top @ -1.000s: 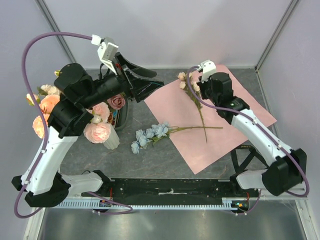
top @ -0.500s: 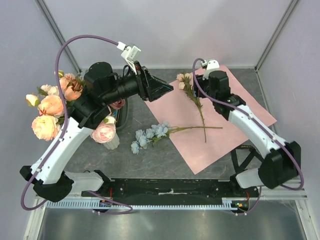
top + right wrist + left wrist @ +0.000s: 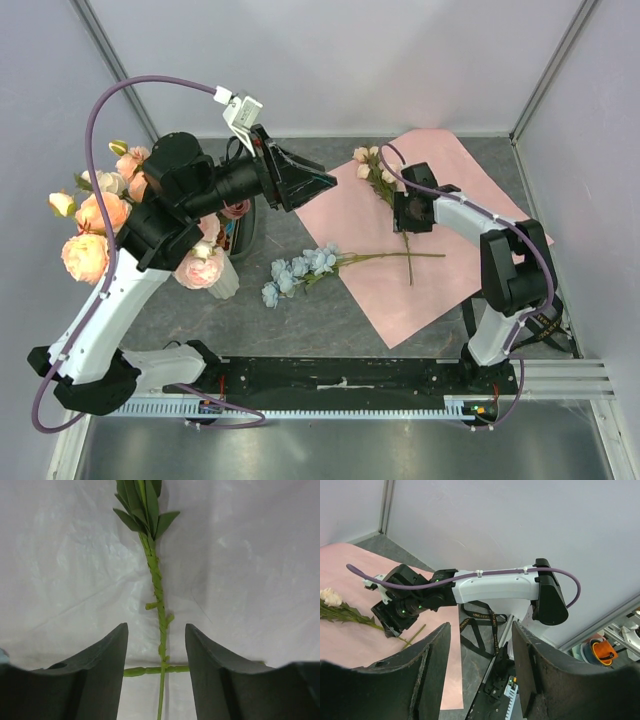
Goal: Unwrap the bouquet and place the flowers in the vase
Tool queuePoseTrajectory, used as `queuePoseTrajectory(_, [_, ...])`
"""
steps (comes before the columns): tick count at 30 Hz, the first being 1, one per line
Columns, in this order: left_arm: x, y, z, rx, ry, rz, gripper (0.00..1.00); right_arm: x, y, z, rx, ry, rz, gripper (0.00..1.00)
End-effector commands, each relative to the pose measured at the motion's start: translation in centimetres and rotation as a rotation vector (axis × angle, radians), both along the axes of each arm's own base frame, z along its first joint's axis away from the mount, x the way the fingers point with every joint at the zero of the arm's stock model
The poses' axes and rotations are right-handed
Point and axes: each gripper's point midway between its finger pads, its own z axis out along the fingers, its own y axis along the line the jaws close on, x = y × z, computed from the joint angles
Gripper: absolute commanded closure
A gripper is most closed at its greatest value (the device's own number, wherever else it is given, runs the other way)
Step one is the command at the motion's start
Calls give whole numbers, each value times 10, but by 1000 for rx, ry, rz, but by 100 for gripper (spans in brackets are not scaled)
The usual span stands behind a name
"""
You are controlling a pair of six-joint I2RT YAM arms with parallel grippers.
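Observation:
The white ribbed vase (image 3: 225,283) stands at the left and holds several peach and pink roses (image 3: 85,255). The pink paper sheet (image 3: 440,190) lies spread flat on the right. A cream flower (image 3: 374,164) lies on it, its green stem (image 3: 159,605) running between the open jaws of my right gripper (image 3: 412,212) just above. A light blue flower (image 3: 300,268) lies at the paper's left edge, and its stem (image 3: 150,670) crosses under the cream one's. My left gripper (image 3: 325,182) hangs open and empty in the air, right of the vase.
The black ribbon (image 3: 478,310) lies looped on the table by the right arm's base, also seen as the ribbon (image 3: 480,625) in the left wrist view. A dark object (image 3: 245,230) stands behind the vase. Grey walls close in the table.
My right gripper opened, turned and came down over the cream flower's stem. My left arm stayed beside the vase and sank slightly; the roses shifted.

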Motion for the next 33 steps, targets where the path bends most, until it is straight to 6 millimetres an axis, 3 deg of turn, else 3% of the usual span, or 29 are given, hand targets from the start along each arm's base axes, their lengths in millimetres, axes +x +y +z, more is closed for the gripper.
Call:
queuePoseTrajectory(1, [-9,1,6,-19,-22,-37,41,-11,0,-18,2,56,1,48])
queuePoseTrajectory(2, [-10,0,5,-17,-20,-40,41,-13,-2,-21,-7,63,-3,53])
queuePoseTrajectory(7, [-10,-1,3,-15,-16,-47,41,-15,-8,-39,-46,83,1,53])
queuePoseTrajectory(11, [-11,-2,3,-22,-11,-55,41,-17,-7,-48,-45,98,9,75])
queuePoseTrajectory(14, [-12,-2,2,-21,-5,-57,41,-12,-9,-44,-74,67,7,88])
queuePoseTrajectory(17, [-9,-3,-3,-19,9,-51,41,1,-8,-18,-115,-22,12,100])
queuePoseTrajectory(20, [-3,-9,-11,-15,35,-52,40,17,-1,33,-75,-164,4,100])
queuePoseTrajectory(24, [13,-17,-25,2,96,-26,39,24,15,128,95,-430,10,100])
queuePoseTrajectory(25, [15,-19,-27,3,110,-22,39,20,18,140,133,-465,9,100])
queuePoseTrajectory(26, [18,-20,-28,2,120,-13,39,14,19,169,182,-541,5,100])
queuePoseTrajectory(28, [26,-22,-33,0,145,8,39,8,27,196,280,-623,6,100])
queuePoseTrajectory(29, [26,-23,-32,-5,149,8,39,-2,30,222,339,-692,23,100])
queuePoseTrajectory(30, [29,-26,-34,-7,156,5,38,-4,39,248,413,-783,59,100])
queuePoseTrajectory(31, [29,-28,-33,-21,157,-3,38,-17,53,250,488,-783,129,100])
queuePoseTrajectory(33, [31,-35,-36,-23,172,-29,38,-41,72,303,639,-930,211,100])
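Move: The white flower's bare lower stem lies almost right under the right hand, about 4 cm down and 1 cm back, its blooms some 18 cm ahead and 9 cm left. The blue flower's stem crosses it about 5 cm back from the hand; the blue blooms lie roughly 25 cm left and 9 cm back, all at table height. From the left hand, that lower stem is about 18 cm ahead, 20 cm right and 48 cm below. The white flower's lower stem is pinched by the right hand, which sinks about 4 cm while easing back 2 cm and shuts its half-open fingers. It then lifts fast, some 28 cm, tipping its fingers up by about 45 degrees. The still-empty left hand sinks some 5 cm, edging forward and right. ##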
